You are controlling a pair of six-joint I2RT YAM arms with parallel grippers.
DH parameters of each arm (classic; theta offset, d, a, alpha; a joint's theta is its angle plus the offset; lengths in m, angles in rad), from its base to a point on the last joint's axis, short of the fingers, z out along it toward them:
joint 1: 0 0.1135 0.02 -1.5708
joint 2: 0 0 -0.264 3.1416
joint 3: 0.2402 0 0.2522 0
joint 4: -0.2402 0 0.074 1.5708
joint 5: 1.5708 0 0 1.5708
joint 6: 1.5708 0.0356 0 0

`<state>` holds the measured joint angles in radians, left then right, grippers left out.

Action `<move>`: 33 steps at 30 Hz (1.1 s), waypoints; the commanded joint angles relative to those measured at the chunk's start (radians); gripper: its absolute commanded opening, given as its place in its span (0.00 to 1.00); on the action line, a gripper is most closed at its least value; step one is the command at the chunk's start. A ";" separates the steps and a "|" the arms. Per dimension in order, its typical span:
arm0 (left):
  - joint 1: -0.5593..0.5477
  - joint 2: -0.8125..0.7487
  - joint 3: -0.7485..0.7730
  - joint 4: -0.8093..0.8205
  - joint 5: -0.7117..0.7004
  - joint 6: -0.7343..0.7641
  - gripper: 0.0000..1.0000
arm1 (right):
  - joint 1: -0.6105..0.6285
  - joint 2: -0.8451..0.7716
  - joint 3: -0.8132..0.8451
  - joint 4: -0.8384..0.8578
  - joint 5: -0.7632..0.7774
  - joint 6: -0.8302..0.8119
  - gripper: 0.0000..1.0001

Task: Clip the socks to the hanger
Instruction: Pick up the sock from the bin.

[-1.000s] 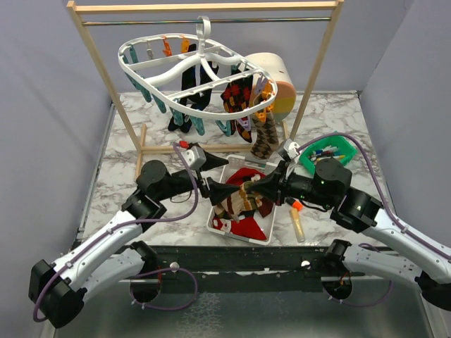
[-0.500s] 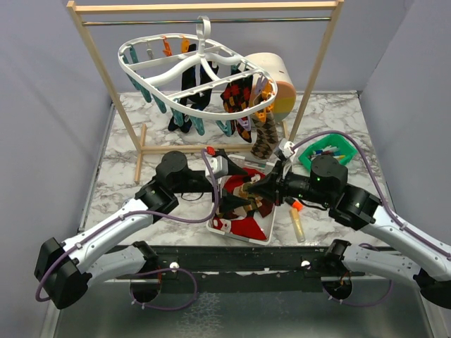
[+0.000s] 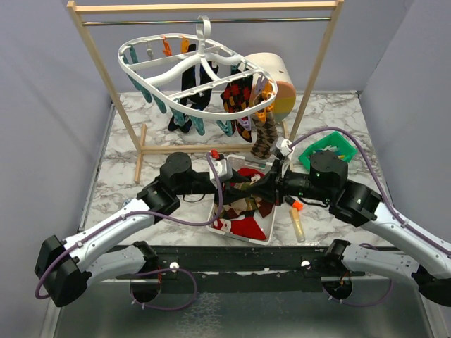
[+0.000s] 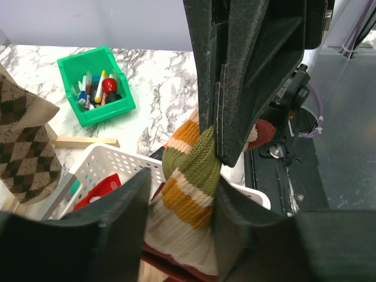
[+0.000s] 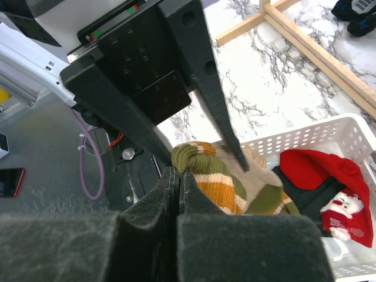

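Observation:
A green, orange and white striped sock (image 3: pixel 248 184) hangs between my two grippers above the white basket (image 3: pixel 214 220). My right gripper (image 3: pixel 263 184) (image 5: pixel 179 173) is shut on its green cuff (image 5: pixel 200 158). My left gripper (image 3: pixel 236 180) (image 4: pixel 183 189) has its jaws against both sides of the sock's body (image 4: pixel 189 179), just under the right fingers (image 4: pixel 235 88). More socks (image 3: pixel 246 227), red and argyle, lie in the basket. The white oval hanger (image 3: pixel 158 65) hangs from the rod with black socks (image 3: pixel 194 91) and an argyle sock (image 3: pixel 264 139) clipped on.
The wooden rack (image 3: pixel 106 77) stands at the back, with a cream cylinder (image 3: pixel 271 70) behind it. A green bin of markers (image 3: pixel 328 151) (image 4: pixel 94 111) sits right of the basket. An orange-capped tube (image 3: pixel 298 222) lies beside the basket's right wall.
My left arm has swung right over the basket to meet the right gripper, and its jaws have narrowed from wide open onto the striped sock. The right gripper stayed shut and shifted slightly.

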<state>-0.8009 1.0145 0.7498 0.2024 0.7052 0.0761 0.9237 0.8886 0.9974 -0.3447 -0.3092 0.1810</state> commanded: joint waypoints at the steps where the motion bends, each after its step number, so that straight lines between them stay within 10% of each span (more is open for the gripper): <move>1: -0.006 -0.019 0.003 0.000 0.001 0.008 0.35 | 0.005 0.015 0.036 -0.029 -0.047 -0.018 0.01; 5: -0.006 -0.028 -0.007 0.017 -0.005 -0.006 0.15 | 0.006 0.018 0.039 -0.019 -0.045 -0.010 0.05; 13: -0.006 -0.102 -0.071 0.094 -0.103 -0.065 0.00 | 0.006 -0.022 0.016 0.081 0.049 0.058 0.55; 33: -0.006 -0.304 -0.154 0.285 -0.416 -0.385 0.00 | 0.006 -0.213 -0.261 0.504 0.043 0.104 0.58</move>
<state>-0.8009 0.7292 0.5800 0.4225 0.4026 -0.2199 0.9237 0.7109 0.7795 0.0662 -0.2012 0.3058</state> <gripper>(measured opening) 0.027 0.587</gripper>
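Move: The striped sock is already pinched in the shut right fingers and hangs down over the bin; its middle lies some 4 cm below both hands, about 2 cm left and 1 cm forward of the right. From the left hand it is 1 cm right and 1 cm back, its upper end between the half-open fingers. From the left hand, the white bin's middle is some 17 cm below, the near red sock 12 cm back and 18 below, the hanging argyle sock 15 cm forward, 7 right. The left fingers shut on the striped sock beside the right hand's grip; only then do the right fingers open to let go, and that hand rises about 5 cm, its fingers tipping up. The left keeps its pinch and draws the sock left and up, about 7 cm in all, quickest at the end, fingers tilting upward and swinging forward. ##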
